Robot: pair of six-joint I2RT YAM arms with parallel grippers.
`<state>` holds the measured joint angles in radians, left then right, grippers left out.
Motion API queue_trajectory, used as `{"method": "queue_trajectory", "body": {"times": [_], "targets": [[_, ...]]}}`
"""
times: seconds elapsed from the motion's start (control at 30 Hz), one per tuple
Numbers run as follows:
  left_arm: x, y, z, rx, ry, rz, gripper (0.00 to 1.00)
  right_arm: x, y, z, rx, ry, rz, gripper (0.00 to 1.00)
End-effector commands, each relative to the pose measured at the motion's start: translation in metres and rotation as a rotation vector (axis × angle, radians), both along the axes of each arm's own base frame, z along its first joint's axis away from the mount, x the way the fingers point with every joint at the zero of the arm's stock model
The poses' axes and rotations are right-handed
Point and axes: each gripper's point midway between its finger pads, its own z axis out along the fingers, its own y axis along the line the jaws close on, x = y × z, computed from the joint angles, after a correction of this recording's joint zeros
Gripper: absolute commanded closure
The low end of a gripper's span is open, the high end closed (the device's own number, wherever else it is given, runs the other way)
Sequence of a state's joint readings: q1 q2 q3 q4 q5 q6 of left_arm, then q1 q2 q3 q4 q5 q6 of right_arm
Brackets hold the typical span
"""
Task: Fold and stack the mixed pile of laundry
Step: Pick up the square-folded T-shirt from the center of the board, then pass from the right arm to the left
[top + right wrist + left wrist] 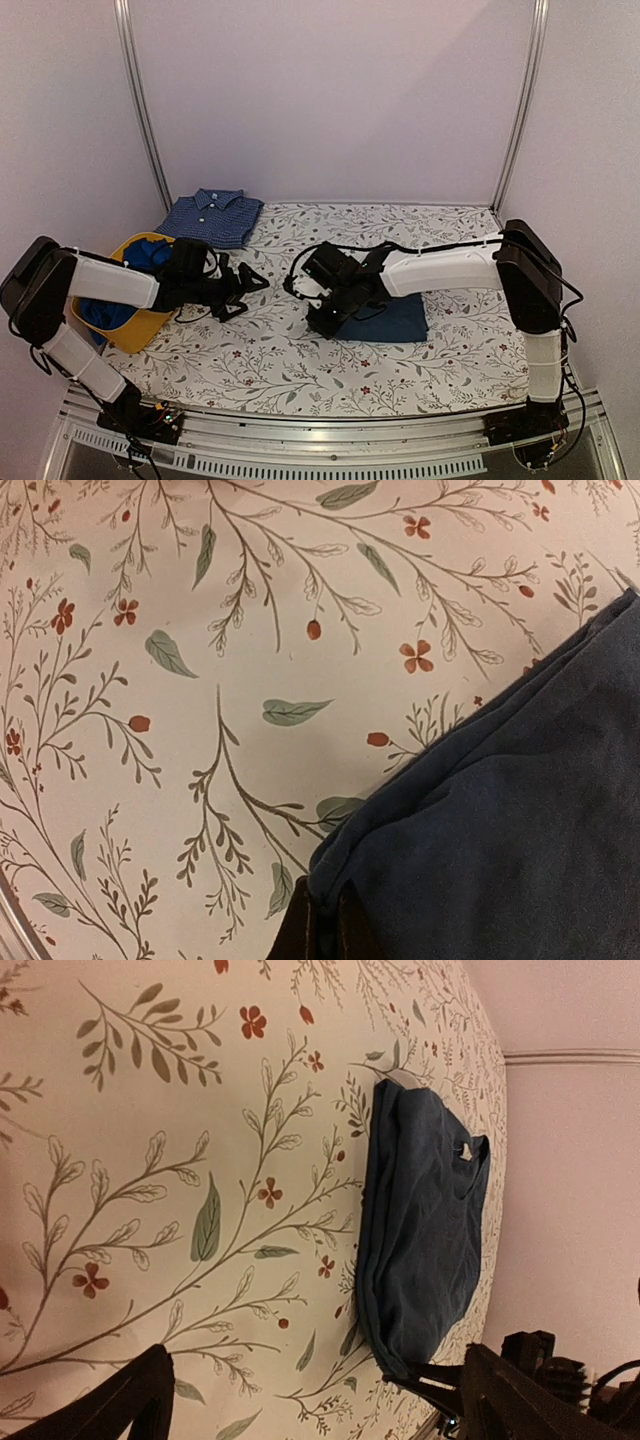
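Note:
A folded dark navy garment lies flat on the floral cloth, right of centre. My right gripper is shut on its near-left corner; in the right wrist view the fingertips pinch the hem of the garment. My left gripper hovers open over bare cloth to the left, holding nothing. The left wrist view shows its spread fingers and the navy garment beyond. A folded checked blue collared shirt rests at the back left. A royal-blue piece sits in the yellow tub.
The yellow tub stands at the table's left edge, under my left arm. The floral tablecloth covers the table, walled at the back and sides. A metal rail runs along the near edge.

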<state>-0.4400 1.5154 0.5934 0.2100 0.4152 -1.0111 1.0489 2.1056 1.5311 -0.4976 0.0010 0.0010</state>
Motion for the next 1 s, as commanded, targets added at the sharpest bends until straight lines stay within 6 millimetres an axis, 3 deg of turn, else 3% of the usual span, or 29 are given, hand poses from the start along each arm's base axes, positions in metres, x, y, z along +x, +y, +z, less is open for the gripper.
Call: {"method": "queue_trajectory", "body": {"times": [0.0,0.33,0.47,0.7,0.97], "targets": [[0.012,-0.027,0.012,-0.089,-0.044,-0.031,0.00,0.008,0.009,0.051,0.222,0.049,-0.014,1.00],[0.026,-0.089,0.007,-0.243,0.012,-0.068,0.00,0.002,0.009,0.062,0.289,0.063,0.000,1.00],[0.022,-0.111,-0.010,-0.283,0.070,-0.089,0.01,0.003,0.011,0.064,0.304,0.064,-0.003,1.00],[0.012,-0.144,-0.026,-0.326,0.120,-0.143,0.18,0.007,0.020,0.073,0.332,0.057,0.001,0.99],[0.008,-0.156,-0.035,-0.330,0.144,-0.162,0.36,0.012,0.027,0.073,0.330,0.050,0.000,0.98]]}}
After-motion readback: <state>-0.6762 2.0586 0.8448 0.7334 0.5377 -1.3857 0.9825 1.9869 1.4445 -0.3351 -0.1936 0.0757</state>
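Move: The square-folded T-shirt's middle lies about 25 cm to the left hand's right, level with it fore and aft and 5 cm lower; its left edge is only some 13 cm off. The checked shirt is about 23 cm ahead and 9 cm left of that hand, the yellow bin some 26 cm left. The right hand already pinches the T-shirt's near left corner, with the shirt's middle roughly 9 cm ahead, 11 cm right and 3 cm lower. Rightward by some 15 cm, sinking about 3, the left hand slides in to the T-shirt's left edge, just ahead of the held corner, its fingers swinging flatter by nearly 20 degrees; late on they close about a third, around the raised edge. The right hand first lifts its pinched corner about 4 cm, then mostly holds it up, rising slightly again at the end. ##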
